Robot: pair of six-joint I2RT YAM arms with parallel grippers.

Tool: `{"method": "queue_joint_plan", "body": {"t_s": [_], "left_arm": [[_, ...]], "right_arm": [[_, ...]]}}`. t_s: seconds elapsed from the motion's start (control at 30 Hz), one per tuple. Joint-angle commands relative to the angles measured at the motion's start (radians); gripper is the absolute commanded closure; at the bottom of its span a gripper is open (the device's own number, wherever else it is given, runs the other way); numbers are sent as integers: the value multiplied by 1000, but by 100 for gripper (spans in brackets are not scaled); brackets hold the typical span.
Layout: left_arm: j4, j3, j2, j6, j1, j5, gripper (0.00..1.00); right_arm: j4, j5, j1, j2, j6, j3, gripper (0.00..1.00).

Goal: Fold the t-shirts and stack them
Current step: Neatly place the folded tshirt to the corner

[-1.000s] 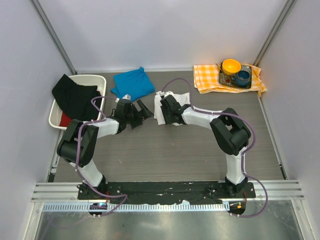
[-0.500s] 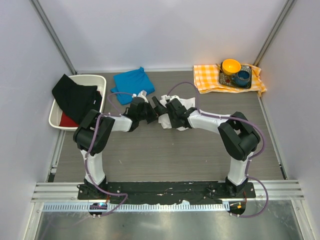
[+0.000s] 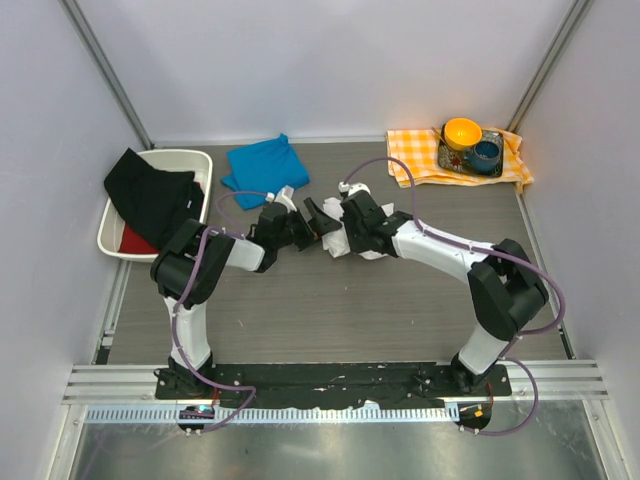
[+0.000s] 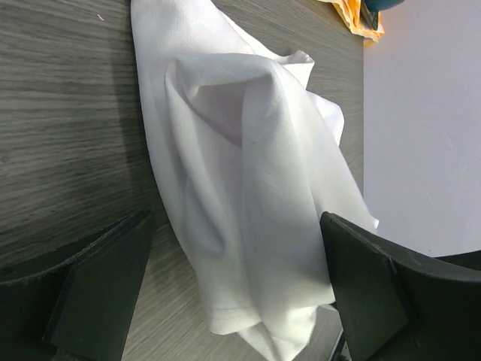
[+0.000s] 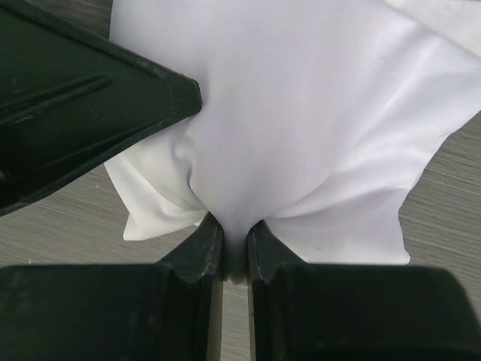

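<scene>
The crumpled white t-shirt (image 3: pixel 337 246) lies mid-table between both grippers. My right gripper (image 5: pixel 235 241) is shut on a pinched fold of the white t-shirt (image 5: pixel 301 113); from above the right gripper (image 3: pixel 347 228) sits on top of the cloth. My left gripper (image 3: pixel 318 218) is open, its fingers (image 4: pixel 98 286) wide on either side of the shirt's hanging edge (image 4: pixel 248 188) without pinching it. The left gripper's midpoint (image 4: pixel 237 289) lies over that edge. The blue t-shirt (image 3: pixel 265 165) lies folded at the back left.
A white bin (image 3: pixel 185 157) holding black cloth (image 3: pixel 148 190) stands at the left. An orange-and-white checked cloth (image 3: pixel 415 160) at the back right carries a tray with an orange bowl (image 3: pixel 462 130) and a blue cup (image 3: pixel 486 154).
My left arm reached right until its open fingers straddle the white shirt. My right gripper closed on a fold of the shirt and shifted slightly right.
</scene>
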Motion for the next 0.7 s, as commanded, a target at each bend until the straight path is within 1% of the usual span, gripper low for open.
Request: {"method": "queue_joint_plan", "body": {"t_s": [0.0, 0.2, 0.33, 0.4, 0.5, 0.67], "left_arm": [[-179, -80, 48, 12, -8, 29, 0], [-99, -137, 26, -49, -31, 55, 0], [63, -163, 48, -145, -59, 58, 0], [151, -161, 83, -202, -79, 64, 0], [220, -148, 127, -253, -96, 58, 0], [242, -138, 147, -262, -102, 37, 0]], "right_arm": [[6, 26, 0, -81, 24, 10, 99], [9, 24, -2, -88, 27, 12, 99], [19, 9, 0, -93, 35, -6, 99], [19, 1, 0, -99, 36, -10, 99], [18, -2, 1, -114, 36, -19, 99], [15, -13, 1, -145, 35, -37, 99]]}}
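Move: The folded white t-shirt is pinched at its raised near edge by the right hand; its middle lies about 5 cm ahead of that hand, 1 cm right and 4 cm lower. From the open left hand the same middle is some 6 cm right, 2 cm back and 2 cm lower. The folded blue t-shirt lies about 13 cm ahead and 13 cm left of the left hand, and the orange cloth roughly 20 cm ahead and 23 cm right of the right hand. The white t-shirt's lifted left-near part is taken farther between the left hand's wide-open fingers, which travel back about 4 cm, then also right some 3 cm towards the right gripper, rolling about 15 degrees. The right hand keeps its pinch on the near edge, rising 1.5 cm before easing slightly back and right. ##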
